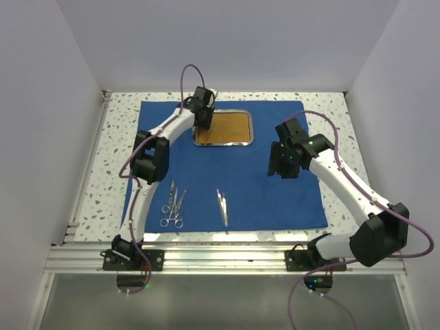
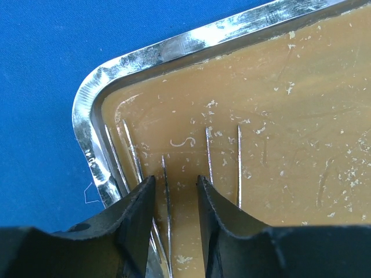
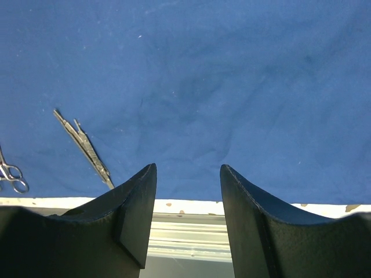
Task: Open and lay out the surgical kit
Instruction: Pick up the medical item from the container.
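The royal-blue cloth wrap [image 1: 289, 199] lies spread flat on the table. The steel tray [image 1: 246, 117] with its orange-brown inside sits on the cloth's far middle. My left gripper [image 1: 204, 124] is at the tray's left end. In the left wrist view it [image 2: 175, 179] is open, its fingers low over the tray floor [image 2: 278, 104], either side of a thin silver needle [image 2: 167, 197]. Several more needles [image 2: 238, 165] lie beside it. Scissors and forceps [image 1: 172, 206] and tweezers [image 1: 222, 207] lie on the cloth's near part. My right gripper [image 1: 282, 165] hovers open and empty over the cloth [image 3: 232, 75].
The speckled tabletop [image 1: 103, 172] shows around the cloth. An aluminium rail [image 1: 227, 256] runs along the near edge, and white walls close in the sides and back. The right wrist view shows the tweezers [image 3: 86, 148], a scissors handle [image 3: 13, 175] and the cloth's near edge.
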`<control>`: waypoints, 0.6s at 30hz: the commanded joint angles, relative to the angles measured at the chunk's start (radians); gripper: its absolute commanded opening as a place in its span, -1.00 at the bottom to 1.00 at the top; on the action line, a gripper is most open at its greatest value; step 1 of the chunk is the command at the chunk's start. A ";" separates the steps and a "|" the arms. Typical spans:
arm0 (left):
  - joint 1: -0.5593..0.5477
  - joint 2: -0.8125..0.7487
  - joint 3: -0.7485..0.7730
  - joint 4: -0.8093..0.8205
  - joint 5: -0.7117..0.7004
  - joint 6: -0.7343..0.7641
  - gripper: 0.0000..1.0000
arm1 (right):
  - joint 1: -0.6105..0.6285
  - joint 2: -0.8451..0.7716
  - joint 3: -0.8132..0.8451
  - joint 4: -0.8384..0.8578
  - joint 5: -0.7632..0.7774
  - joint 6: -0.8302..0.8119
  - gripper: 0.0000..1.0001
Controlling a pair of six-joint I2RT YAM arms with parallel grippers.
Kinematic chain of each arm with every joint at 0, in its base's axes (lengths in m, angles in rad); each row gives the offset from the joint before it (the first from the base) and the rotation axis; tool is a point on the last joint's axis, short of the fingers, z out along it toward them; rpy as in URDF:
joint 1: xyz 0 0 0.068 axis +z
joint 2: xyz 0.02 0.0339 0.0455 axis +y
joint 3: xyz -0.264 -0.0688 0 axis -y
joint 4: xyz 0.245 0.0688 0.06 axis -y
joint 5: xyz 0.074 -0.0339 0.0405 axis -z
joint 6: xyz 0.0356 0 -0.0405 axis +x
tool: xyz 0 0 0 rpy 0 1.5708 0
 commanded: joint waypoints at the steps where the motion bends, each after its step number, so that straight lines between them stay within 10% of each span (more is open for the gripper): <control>1: 0.008 0.032 -0.012 -0.026 0.003 -0.006 -0.24 | -0.008 -0.045 0.008 -0.012 0.011 -0.018 0.04; 7: 0.008 0.050 -0.010 -0.033 -0.008 -0.002 -0.96 | -0.008 -0.060 0.005 -0.021 0.017 -0.019 0.04; 18: 0.006 -0.092 -0.001 -0.017 0.017 -0.069 -1.00 | -0.015 -0.018 0.069 0.011 0.003 -0.044 0.04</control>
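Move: Straddled by the left hand's half-open fingers is a thin metal rod, its middle some 3 cm back and about 1 cm below. A pair of similar rods lies about 3 cm to the right, their middle roughly 1 cm back, and another pair 2 cm to the left and 2 cm back; the tray's middle is some 6 cm right, 1 cm back. From the right hand the rod is about 27 cm ahead, 25 cm left and 13 cm lower. Closing from well under half open to fully shut, the left fingertips pinch the thin rod near its far end, low over the tray's wax. The hand stays in place, moving only about half a centimetre, and keeps its slant forward and down without turning. ##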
